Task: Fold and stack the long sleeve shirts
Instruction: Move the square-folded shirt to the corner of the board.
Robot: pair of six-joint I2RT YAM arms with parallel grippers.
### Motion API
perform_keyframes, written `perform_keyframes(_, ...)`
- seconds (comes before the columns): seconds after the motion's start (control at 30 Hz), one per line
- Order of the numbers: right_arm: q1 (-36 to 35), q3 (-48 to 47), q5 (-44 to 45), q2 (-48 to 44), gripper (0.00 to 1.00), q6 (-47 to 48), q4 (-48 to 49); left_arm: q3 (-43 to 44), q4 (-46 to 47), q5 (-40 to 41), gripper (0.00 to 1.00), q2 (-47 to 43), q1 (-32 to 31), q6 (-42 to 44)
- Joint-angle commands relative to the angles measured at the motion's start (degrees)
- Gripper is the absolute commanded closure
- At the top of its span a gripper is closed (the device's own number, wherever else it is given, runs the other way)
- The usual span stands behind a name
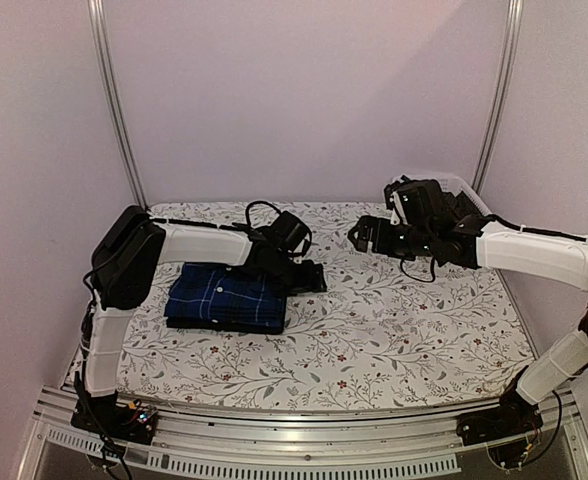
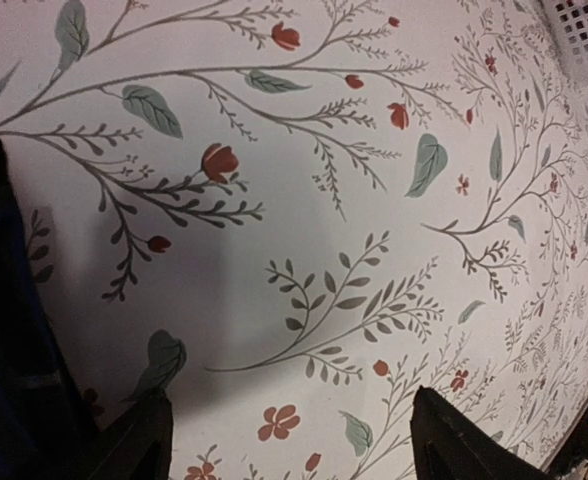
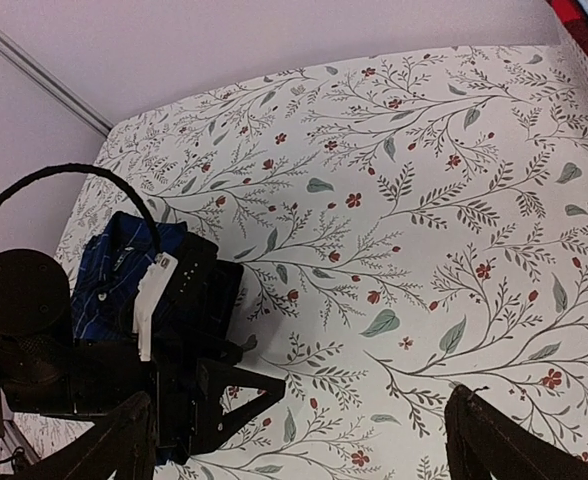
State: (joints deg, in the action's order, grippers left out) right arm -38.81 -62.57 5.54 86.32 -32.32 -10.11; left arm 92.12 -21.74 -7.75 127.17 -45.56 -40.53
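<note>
The blue plaid shirt (image 1: 224,297) lies folded on the left part of the flowered tablecloth. A dark layer shows under its front edge (image 1: 219,324); I cannot tell if that is the black shirt. My left gripper (image 1: 312,278) is open and empty, low over the cloth just right of the folded shirt. In the left wrist view its gripper (image 2: 299,450) spans bare cloth, with dark fabric (image 2: 4,350) at the left edge. My right gripper (image 1: 362,236) is open and empty, raised over the middle back. The right wrist view shows its gripper (image 3: 299,450) and the plaid shirt (image 3: 109,265).
The white lattice basket (image 1: 466,192) stands at the back right behind the right arm; its corner shows in the left wrist view (image 2: 584,30). The flowered tablecloth (image 1: 394,330) covers the table. Metal frame posts stand at both back corners.
</note>
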Motion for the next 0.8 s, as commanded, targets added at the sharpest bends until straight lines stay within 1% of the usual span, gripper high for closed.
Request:
perform_keyframes(0.0, 0.5, 0.9, 0.9, -1.6, 0.01, -0.3, -0.9, -0.6, -0.9, 1.8, 0.18, 0.1, 1.1, 0.7)
perform_keyframes(0.17, 0.5, 1.2, 0.4, -1.3, 0.01, -0.4, -1.0, -3.9, -1.2, 0.8, 0.18, -1.8, 2.6, 2.0)
perform_keyframes(0.27, 0.5, 1.4, 0.6, -1.2, 0.01, -0.5, -1.0, -7.9, -0.5, 1.1, 0.18, -4.3, 3.9, 2.5)
perform_keyframes(0.6, 0.5, 0.9, 0.2, -0.1, 0.01, -0.6, -0.8, -18.8, 1.1, 1.0, 0.19, -12.4, 11.1, 5.3)
perform_keyframes(0.77, 0.5, 0.9, -0.2, 0.5, 0.01, -0.6, -0.7, -22.9, 1.0, 0.8, 0.19, -16.4, 15.7, 8.7)
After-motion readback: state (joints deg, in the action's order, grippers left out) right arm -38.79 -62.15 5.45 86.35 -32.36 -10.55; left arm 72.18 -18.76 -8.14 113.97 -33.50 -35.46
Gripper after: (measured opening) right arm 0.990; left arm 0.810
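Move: The square-folded plaid shirt lies just beside the left gripper, near the table: its middle is some 19 cm to the left and 2 cm back, about level in height, with its right edge close beside the leftward finger. The black folded shirt lies under it, about 19 cm left, 3 cm back and 1 cm lower. The board's front-left corner is roughly 50 cm left and 27 cm back. From the right hand the plaid shirt is about 31 cm left, 2 cm back, 17 cm down. Bearing against the right edge of the stack with its leftward finger, the left hand pushes the plaid shirt and the black one under it along the board, towards the left side. It starts slowly, then quickens to cover about 13 cm leftward at the same low height, fingers staying wide open and the wrist turning only slightly counter-clockwise. ##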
